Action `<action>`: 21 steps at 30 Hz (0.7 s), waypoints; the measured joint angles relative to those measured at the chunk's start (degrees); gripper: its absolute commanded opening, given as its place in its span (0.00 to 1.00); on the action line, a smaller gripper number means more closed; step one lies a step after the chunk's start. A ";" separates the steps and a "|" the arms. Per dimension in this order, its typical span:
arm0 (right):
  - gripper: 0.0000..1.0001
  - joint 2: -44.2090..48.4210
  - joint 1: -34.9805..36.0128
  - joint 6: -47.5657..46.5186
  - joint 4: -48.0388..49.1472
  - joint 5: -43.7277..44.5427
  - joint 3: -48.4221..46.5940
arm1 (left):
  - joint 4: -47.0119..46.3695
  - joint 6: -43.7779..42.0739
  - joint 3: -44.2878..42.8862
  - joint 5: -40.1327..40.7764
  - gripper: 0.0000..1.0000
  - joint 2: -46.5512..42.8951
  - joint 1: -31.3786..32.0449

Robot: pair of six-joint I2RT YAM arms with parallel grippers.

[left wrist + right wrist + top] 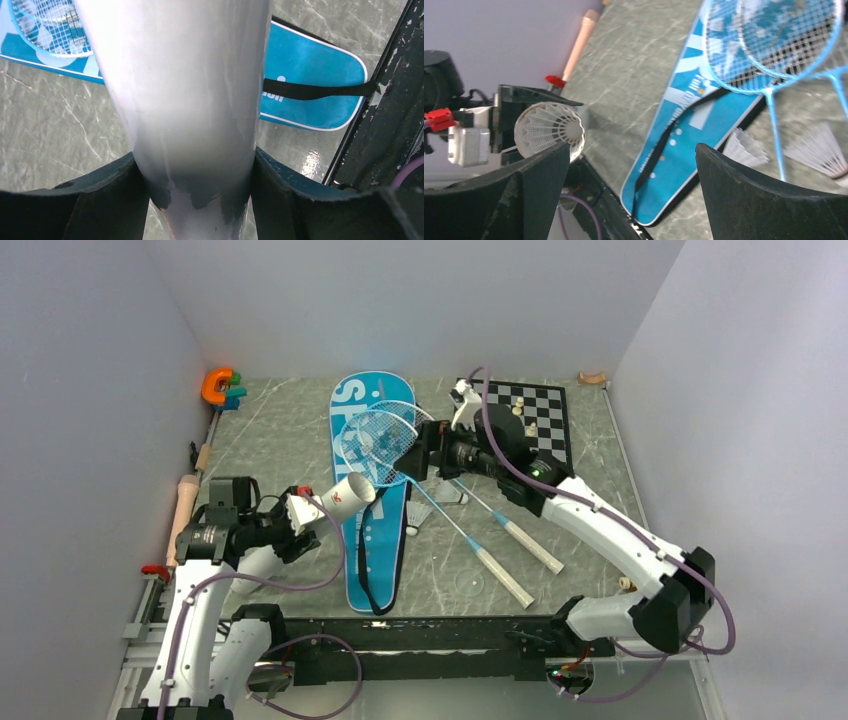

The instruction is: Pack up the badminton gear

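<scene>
The long blue bag (372, 510) lies flat in the middle of the table, its black strap (315, 90) across it. Two rackets (378, 440) rest with their heads on the bag and their white handles (505, 578) toward the near right. My left gripper (300, 512) is shut on a long white tube held tilted, its mouth to the right. A shuttlecock (551, 130) sits in that mouth. My right gripper (631, 150) stands open and empty just right of the tube. Two more shuttlecocks (744, 147) (819, 150) lie beside the racket shafts.
A chessboard (535, 410) with pale pieces lies at the back right, under my right arm. An orange toy (218, 385) and a wooden-handled tool (185, 505) sit along the left wall. A black rail (430, 632) runs along the near edge.
</scene>
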State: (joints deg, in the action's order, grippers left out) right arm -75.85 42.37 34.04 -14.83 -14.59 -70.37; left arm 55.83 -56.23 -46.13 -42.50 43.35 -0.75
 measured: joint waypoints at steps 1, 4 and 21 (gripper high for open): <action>1.00 1.11 -0.50 -0.07 -0.55 1.40 1.01 | -0.39 0.39 0.55 0.46 0.46 0.02 0.00; 0.99 2.56 0.39 -0.70 -2.27 6.78 4.31 | -1.05 1.38 1.49 1.46 0.47 0.17 0.02; 0.88 -11.10 0.68 -5.03 -2.36 17.03 9.35 | -0.24 2.08 2.51 2.43 0.48 -1.05 0.04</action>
State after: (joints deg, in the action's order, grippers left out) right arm -86.96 43.05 29.02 -17.19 2.44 -61.01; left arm 55.59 -54.15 -43.62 -40.07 42.30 -0.71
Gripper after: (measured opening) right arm 0.935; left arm 0.658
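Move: Below the empty right hand, the nearer shuttlecock, beside the bag, lies about 26 cm down, some 4 cm ahead and 1 cm right. The second loose shuttlecock, past the racket shaft, is about 10 cm ahead and 9 cm right of the hand. The tube's mouth stands roughly 12 cm left, 2 cm back and 5 cm lower. From the left hand the nearer shuttlecock is about 12 cm ahead, 27 cm right and 14 cm down. Dropping away from the tube towards the nearer shuttlecock, the right hand sinks about 17 cm, shifting some 4 cm right, and drawing back slightly before swinging forward over the last few centimetres. Its wrist tips the fingers some 25 degrees further down; they stay wide open and touch nothing yet. The left hand keeps its grip on the tube and lowers it about 1.5 cm. ##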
